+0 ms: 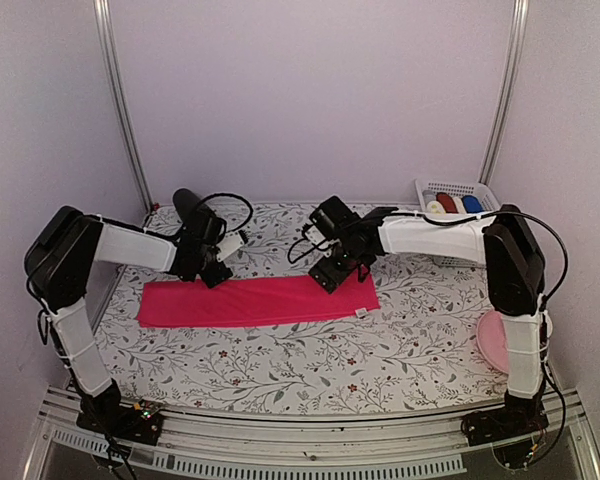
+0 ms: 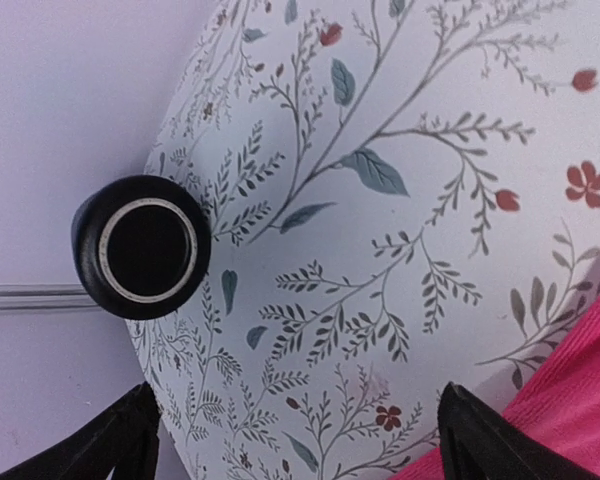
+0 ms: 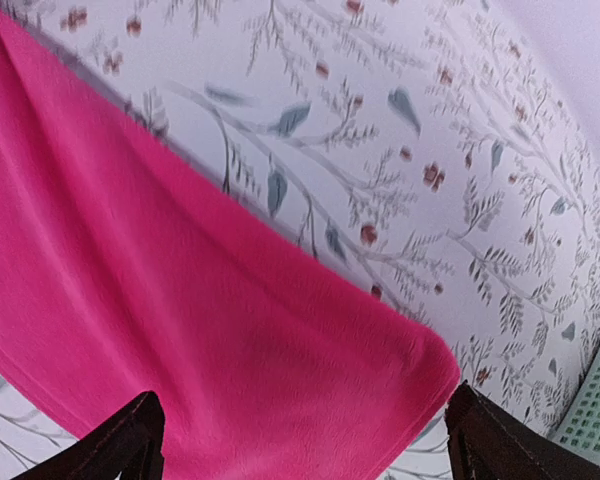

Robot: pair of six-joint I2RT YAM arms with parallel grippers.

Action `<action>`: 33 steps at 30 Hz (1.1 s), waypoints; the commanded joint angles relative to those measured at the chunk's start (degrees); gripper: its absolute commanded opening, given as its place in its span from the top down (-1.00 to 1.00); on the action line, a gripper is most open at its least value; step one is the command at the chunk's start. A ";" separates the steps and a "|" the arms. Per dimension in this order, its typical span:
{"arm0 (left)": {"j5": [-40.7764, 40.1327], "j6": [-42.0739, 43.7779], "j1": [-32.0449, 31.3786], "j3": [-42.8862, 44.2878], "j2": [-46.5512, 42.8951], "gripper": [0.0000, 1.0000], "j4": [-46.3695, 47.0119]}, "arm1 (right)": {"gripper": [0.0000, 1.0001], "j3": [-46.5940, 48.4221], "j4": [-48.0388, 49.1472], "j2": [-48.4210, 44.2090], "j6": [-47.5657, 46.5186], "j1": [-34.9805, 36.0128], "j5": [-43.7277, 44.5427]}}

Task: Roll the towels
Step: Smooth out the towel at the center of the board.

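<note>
A hot pink towel [image 1: 255, 301] lies flat as a long strip across the middle of the table. My left gripper [image 1: 213, 272] hovers open just beyond the left part of its back edge. In the left wrist view the towel [image 2: 580, 390] shows only at the lower right, and the open left gripper [image 2: 300, 450] has bare tablecloth between its fingers. My right gripper [image 1: 329, 279] is open over the towel's far right end. In the right wrist view the towel's corner [image 3: 230, 330] lies between the spread fingers of the right gripper [image 3: 305, 450]. Neither gripper holds anything.
A white basket [image 1: 458, 188] at the back right holds rolled towels: pale [image 1: 436, 207], red [image 1: 447, 203] and blue [image 1: 472, 204]. A black cylinder [image 1: 185, 200] [image 2: 145, 245] lies at the back left. A pink plate [image 1: 493, 340] sits by the right arm's base.
</note>
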 commanded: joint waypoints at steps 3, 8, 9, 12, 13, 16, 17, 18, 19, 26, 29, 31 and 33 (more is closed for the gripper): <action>3.70 -1.61 0.26 2.22 -8.18 -0.95 -4.17 | -0.98 13.92 3.51 7.15 1.67 0.34 -0.91; 10.76 -1.20 0.29 -5.69 -15.24 -0.95 -5.64 | -0.98 20.61 9.12 14.79 0.99 1.20 -3.72; 12.24 -1.10 0.29 -7.64 -16.63 -0.95 -5.71 | -0.98 21.57 10.17 17.08 0.96 1.43 -3.96; 14.47 -1.15 0.21 -12.67 -19.12 -0.94 -5.61 | -0.98 24.68 12.08 21.38 1.59 1.95 -4.81; 14.52 -1.21 0.20 -13.93 -19.24 -0.93 -5.80 | -0.98 25.58 12.52 22.69 1.84 2.15 -5.01; 14.52 -1.41 0.20 -17.00 -19.14 -0.89 -5.92 | -0.98 27.25 13.39 25.42 2.96 2.38 -4.73; 14.52 -1.35 0.19 -17.88 -18.99 -0.89 -5.76 | -0.98 27.39 13.64 25.87 3.38 2.37 -4.01; 14.41 -1.28 0.20 -18.63 -18.71 -0.89 -5.65 | -0.98 27.42 13.82 26.22 3.61 2.39 -3.23; 14.04 -1.23 0.17 -19.32 -18.25 -0.88 -5.65 | -0.97 27.36 13.83 26.51 3.82 2.38 -2.63; 11.65 -0.17 0.20 -20.30 -14.87 -0.83 -7.55 | -0.98 26.81 12.41 27.74 3.39 2.41 4.33; 12.44 -0.28 0.20 -20.23 -15.55 -0.86 -9.14 | -0.98 26.77 11.05 28.53 2.69 2.14 8.96; 13.34 -0.22 0.19 -20.29 -16.38 -0.90 -10.33 | -0.98 26.21 10.43 28.57 2.59 1.54 10.35; 13.80 -0.20 0.20 -20.34 -16.90 -0.94 -11.45 | -0.98 25.33 10.39 28.20 2.78 0.79 11.04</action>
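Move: The red towel lies flat and stretched left to right. Its middle is about 9 cm right and 6 cm back of the left hand, some 3 cm below it. From the right hand, that middle lies roughly 18 cm left and 1 cm ahead, 5 cm below. The black cylinder stands 18 cm ahead and 5 cm left of the left hand, about level in height. The white basket is some 23 cm ahead and 25 cm right of the right hand. Across the towel both open hands hop to fresh spots. The right arcs up, then left about 12 cm and forward some 7 cm, coming down by the far edge near the middle before easing slightly right and forward, tips tilting up. The left lifts, draws back about 10 cm and sinks onto the cloth by the near edge, pointing steeper. ##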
